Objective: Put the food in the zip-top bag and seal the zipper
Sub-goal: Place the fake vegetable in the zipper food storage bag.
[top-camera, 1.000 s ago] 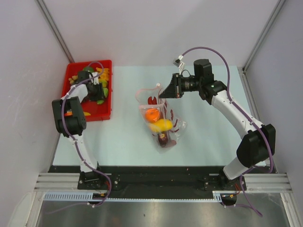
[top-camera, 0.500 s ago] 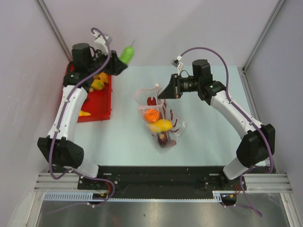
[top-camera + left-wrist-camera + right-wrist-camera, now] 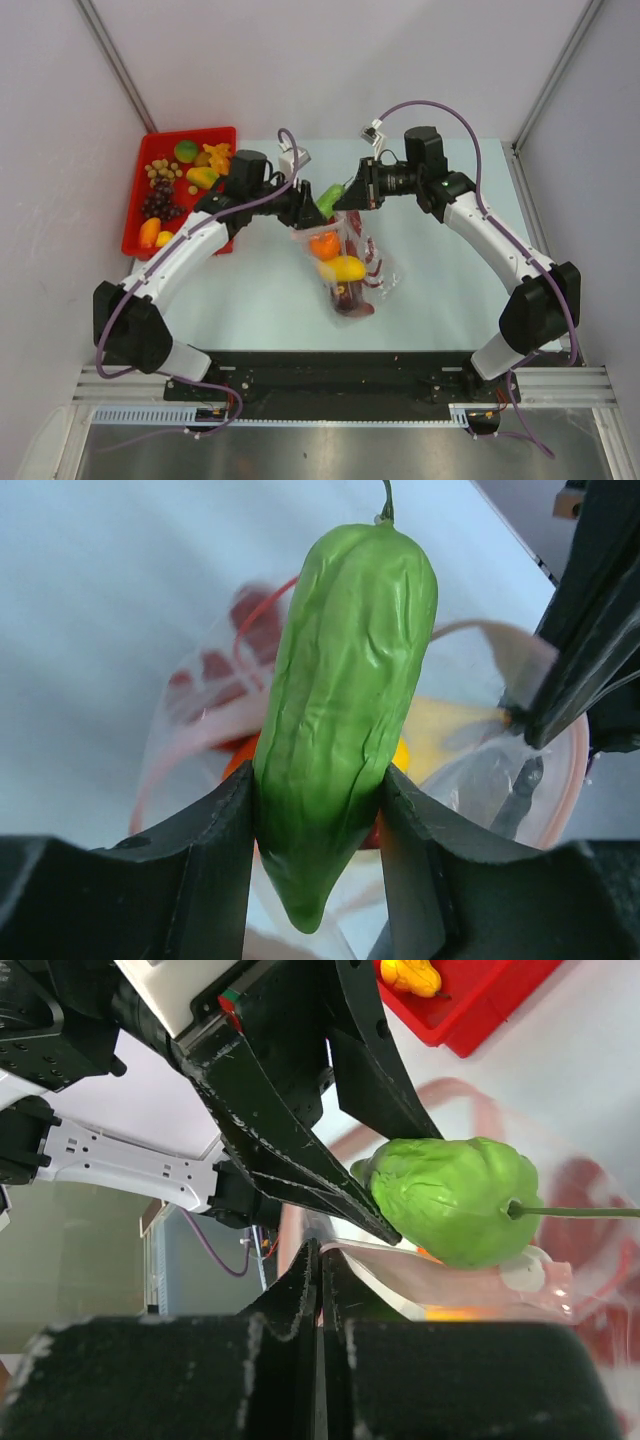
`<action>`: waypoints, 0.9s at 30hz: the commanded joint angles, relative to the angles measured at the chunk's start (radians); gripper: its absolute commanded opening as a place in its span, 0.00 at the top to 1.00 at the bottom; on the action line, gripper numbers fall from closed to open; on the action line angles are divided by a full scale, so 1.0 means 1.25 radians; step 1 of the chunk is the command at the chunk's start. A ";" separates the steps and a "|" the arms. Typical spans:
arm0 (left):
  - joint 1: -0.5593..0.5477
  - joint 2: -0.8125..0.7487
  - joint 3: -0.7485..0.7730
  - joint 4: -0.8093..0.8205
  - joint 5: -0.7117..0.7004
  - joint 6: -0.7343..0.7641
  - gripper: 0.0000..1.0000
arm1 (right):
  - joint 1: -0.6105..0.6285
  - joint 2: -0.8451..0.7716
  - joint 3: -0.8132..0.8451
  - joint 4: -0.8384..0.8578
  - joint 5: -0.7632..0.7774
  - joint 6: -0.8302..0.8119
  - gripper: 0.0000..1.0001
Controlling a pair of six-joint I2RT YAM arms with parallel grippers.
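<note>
My left gripper (image 3: pixel 318 203) (image 3: pixel 318 780) is shut on a wrinkled green toy vegetable (image 3: pixel 329 199) (image 3: pixel 345 700) (image 3: pixel 455 1200), stem end forward, just above the open mouth of the zip-top bag (image 3: pixel 356 270) (image 3: pixel 480 770). My right gripper (image 3: pixel 346 199) (image 3: pixel 320 1260) is shut on the bag's rim (image 3: pixel 430 1280) and holds it up. The red zipper strip (image 3: pixel 262 615) curves round the mouth. Inside the bag lie an orange piece (image 3: pixel 323 245), a yellow piece (image 3: pixel 343 268) and a dark purple one (image 3: pixel 346 296).
A red tray (image 3: pixel 192 133) at the table's back left holds several more toy fruits and vegetables, among them a purple grape bunch (image 3: pixel 160 195). White walls close in the back and sides. The two grippers are almost touching over the bag.
My left arm has lifted the green vegetable out of the red tray and swung right to the bag's mouth. The right gripper has stayed on the bag's rim.
</note>
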 commanded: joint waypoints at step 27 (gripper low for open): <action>0.198 -0.145 -0.004 -0.052 -0.175 0.122 0.03 | -0.012 -0.051 0.033 0.031 -0.037 -0.034 1.00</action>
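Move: The green vegetable is already in the left fingers at the zip-top bag's mouth, whose middle is some 2 cm back, 1 cm right and 3 cm below that hand. The orange in the bag is roughly 5 cm back, 1 cm right and 9 cm down; the yellow vegetable 9 cm back, 5 cm right and 13 cm down. From the right hand, the mouth's middle lies about 4 cm left, 1 cm back and 3 cm below. The green vegetable is let go at the bag's mouth: the left fingers spread from half open to nearly fully open while the hand draws back about 5 cm. The hand then swings left and up, coming partly forward again, and clears the bag some 7 cm to the left, its wrist tipping up about 10 degrees. The right gripper stays put, still pinching the rim. ##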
